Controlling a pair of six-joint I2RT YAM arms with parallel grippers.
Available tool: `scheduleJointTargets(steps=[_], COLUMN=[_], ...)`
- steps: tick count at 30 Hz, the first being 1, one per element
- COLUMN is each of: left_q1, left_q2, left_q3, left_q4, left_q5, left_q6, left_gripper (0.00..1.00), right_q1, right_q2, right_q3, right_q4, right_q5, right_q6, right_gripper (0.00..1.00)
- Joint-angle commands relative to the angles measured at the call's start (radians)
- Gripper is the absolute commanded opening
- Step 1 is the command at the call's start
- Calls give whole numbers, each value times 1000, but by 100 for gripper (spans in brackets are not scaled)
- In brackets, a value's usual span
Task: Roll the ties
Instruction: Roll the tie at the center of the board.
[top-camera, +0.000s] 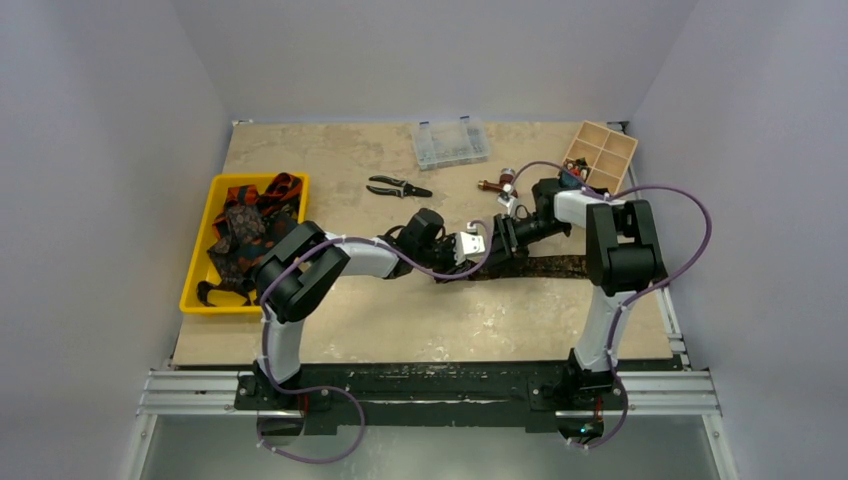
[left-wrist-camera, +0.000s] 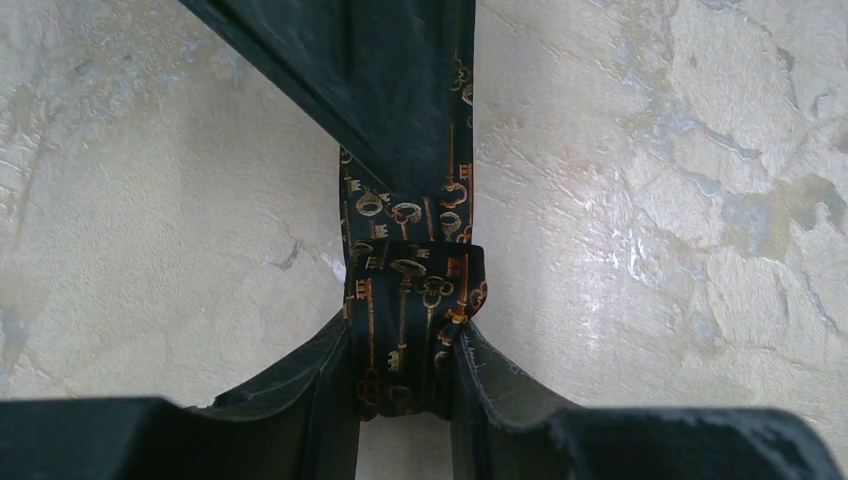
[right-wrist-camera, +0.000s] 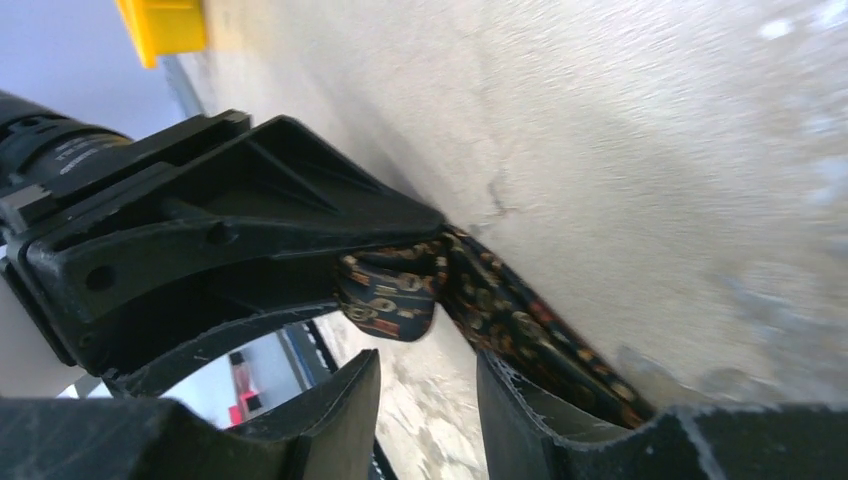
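Note:
A dark tie (top-camera: 555, 266) printed with gold and orange keys lies stretched across the middle of the table. My left gripper (top-camera: 470, 262) is shut on its folded, rolled-up end (left-wrist-camera: 410, 290), which sits pinched between the two fingers (left-wrist-camera: 330, 370). My right gripper (top-camera: 492, 252) faces it from the right and hovers over the strip (right-wrist-camera: 505, 315). It (right-wrist-camera: 430, 395) is partly open and closing, with nothing between its fingers. One right finger (left-wrist-camera: 390, 80) crosses above the tie in the left wrist view. More ties (top-camera: 250, 225) are heaped in the yellow bin.
The yellow bin (top-camera: 197, 245) stands at the table's left edge. Black-handled pliers (top-camera: 398, 187) lie behind the arms. A clear plastic box (top-camera: 450, 143) and a wooden compartment box (top-camera: 600, 155) sit at the back, with small parts (top-camera: 497, 185) between them.

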Motion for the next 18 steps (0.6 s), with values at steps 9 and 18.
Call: scheduleJointTargets(steps=[9, 18], left_q1=[22, 29], left_q2=[49, 49], left_q3=[-32, -29], left_q4=[-235, -237], left_q5=[-47, -60], left_q6=[113, 84], left_gripper=[14, 14], right_q1=[-13, 32], right_q2=[128, 165], right_q3=[389, 375], right_q4=[-157, -299], right_q5=[288, 322], right_q6=[-171, -326], right_gripper=[34, 14])
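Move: From the right hand, which is open and empty, the rolled part of the tie is roughly 7 cm to the left, 1 cm back and 3 cm below. The flat length of tie runs rightward from the roll, its middle about 14 cm to the right, 1 cm back and 4 cm lower. The pipe fitting lies about 16 cm ahead, level sideways. The left hand already pinches the roll between its fingertips. The left hand keeps its pinch on the roll, almost still. Empty, the right hand swings forward off the flat tie about 10 cm, drifting some 3 cm right and rising slightly, then comes back about 3 cm while sinking nearly 5 cm towards the bare board. Its fingers tip some 15 degrees more steeply down and close most of the way on nothing. ##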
